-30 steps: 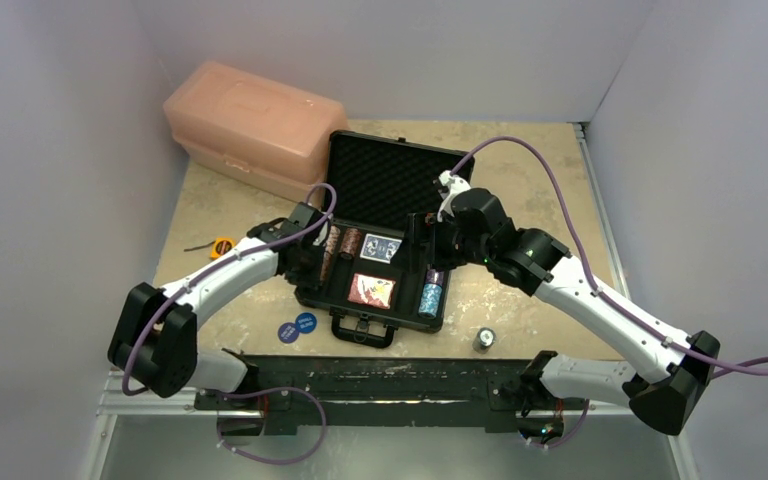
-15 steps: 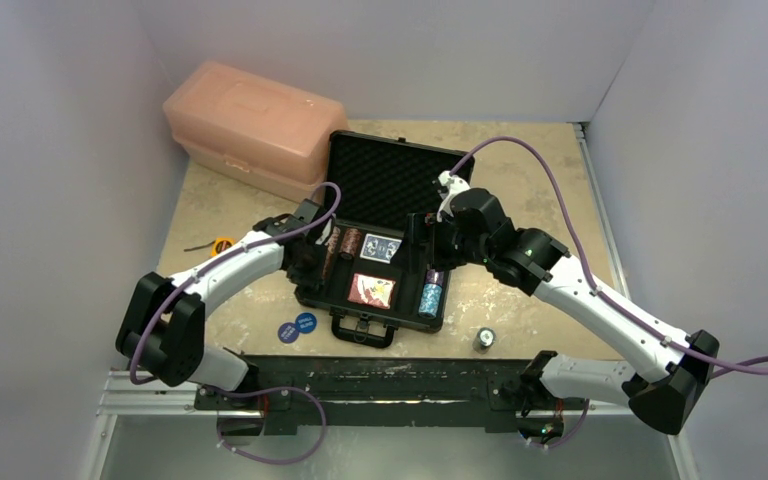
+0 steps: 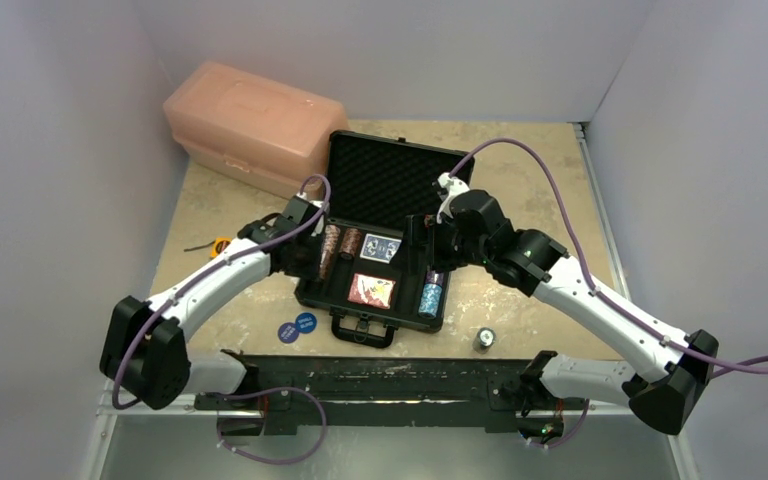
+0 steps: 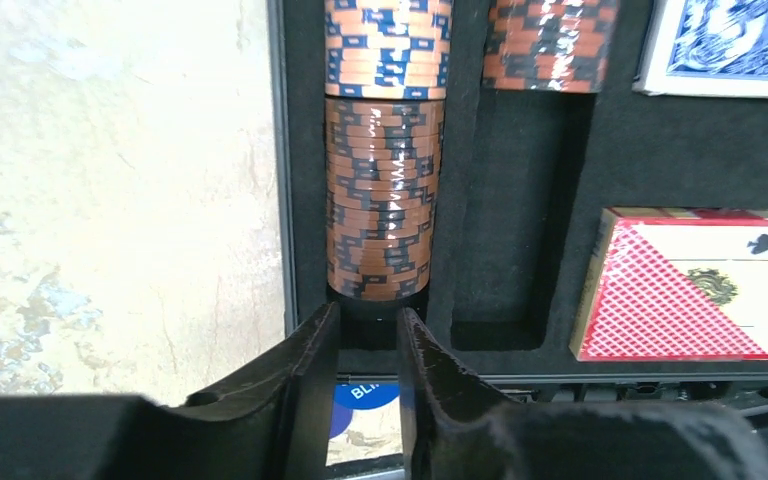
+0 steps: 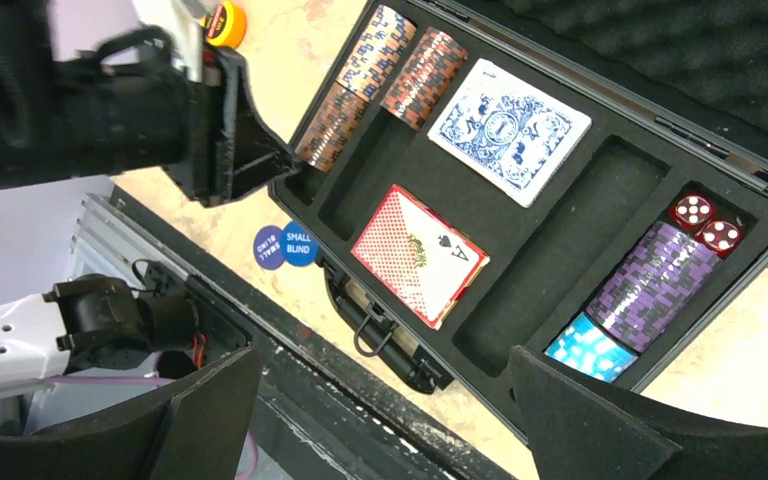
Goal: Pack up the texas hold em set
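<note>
The black briefcase (image 3: 385,180) lies open with its lid up. Its foam slots hold orange chip stacks (image 4: 380,200), a blue deck (image 5: 510,130), a red deck (image 5: 418,252), purple and light-blue chips (image 5: 650,285) and two red dice (image 5: 705,222). Two blue discs (image 3: 297,326) lie on the table beside the handle. My left gripper (image 4: 368,315) sits at the near end of the leftmost chip slot. Its jaws are narrowly open with nothing between them, just short of the stack. My right gripper (image 5: 387,352) hovers wide open above the case's right half, holding nothing.
A pink plastic box (image 3: 255,125) stands at the back left. A yellow tape measure (image 3: 221,246) lies left of the case. A small silvery cylinder (image 3: 483,339) stands on the table right of the handle. One long slot (image 4: 510,220) holds chips only at its far end.
My left jaws have parted a little at the end of the orange chip stack, and the left arm has risen slightly. My right jaws have widened slightly.
</note>
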{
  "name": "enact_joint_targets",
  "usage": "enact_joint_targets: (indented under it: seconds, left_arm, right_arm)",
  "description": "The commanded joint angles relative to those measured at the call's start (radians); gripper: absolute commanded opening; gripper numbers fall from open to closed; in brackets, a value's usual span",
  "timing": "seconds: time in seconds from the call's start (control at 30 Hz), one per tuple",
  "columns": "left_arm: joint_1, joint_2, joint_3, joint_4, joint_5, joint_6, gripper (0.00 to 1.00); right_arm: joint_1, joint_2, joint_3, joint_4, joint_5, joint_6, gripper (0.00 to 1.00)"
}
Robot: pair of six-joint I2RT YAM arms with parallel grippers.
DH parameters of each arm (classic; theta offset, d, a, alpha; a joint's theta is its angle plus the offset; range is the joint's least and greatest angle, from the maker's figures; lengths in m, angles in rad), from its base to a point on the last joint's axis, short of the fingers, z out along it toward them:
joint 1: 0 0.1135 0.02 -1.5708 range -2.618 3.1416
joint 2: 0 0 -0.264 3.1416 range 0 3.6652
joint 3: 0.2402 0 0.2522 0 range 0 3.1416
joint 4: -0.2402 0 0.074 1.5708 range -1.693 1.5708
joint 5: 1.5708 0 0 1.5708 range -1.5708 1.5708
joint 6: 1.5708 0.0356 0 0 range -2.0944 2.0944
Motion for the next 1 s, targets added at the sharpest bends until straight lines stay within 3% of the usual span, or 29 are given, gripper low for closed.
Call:
enact_joint_targets:
  seconds: [0.0,0.4,0.8,0.97]
  left_arm:
    - [0.004,-0.104,0.014,0.017,-0.048,0.006,0.29]
    - [0.004,-0.338,0.032,-0.028,-0.102,0.093,0.45]
    - [0.004,-0.51,-0.053,0.053,-0.026,0.142,0.85]
    - [0.004,-0.502,-0.056,0.064,0.001,0.141,0.93]
  right_arm:
    - [-0.006,-0.03,-0.013,0.034,0.012,-0.004,0.99]
    - [-0.005,-0.03,0.004,0.0,0.046,0.007,0.99]
    - [-0.005,-0.015,0.034,-0.204,0.231,0.06,0.99]
    - [-0.005,-0.059,-0.016,-0.288,0.327,0.131,0.99]
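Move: The left hand has just come off the lower brown chip stack in the case's leftmost slot, whose middle is some 2 cm ahead and 5 cm below; the peach stack lies about 8 cm ahead and 1 cm right. The last chip stack on the table stands roughly 12 cm back, 13 cm right and 17 cm below the right hand; the blue chips lie 4 cm back and 2 cm right. From the left hand, that last stack is about 15 cm back and 35 cm right. Upward goes the left hand, about 11 cm away from the brown chips, edging left and back while its fingers tip up some 25 degrees towards forward and open wide, holding nothing. The right hand first waits over the case, then sets off about 5 cm right and 3 cm down towards the last chip stack, turning slightly clockwise, fingers still wide open and empty. ##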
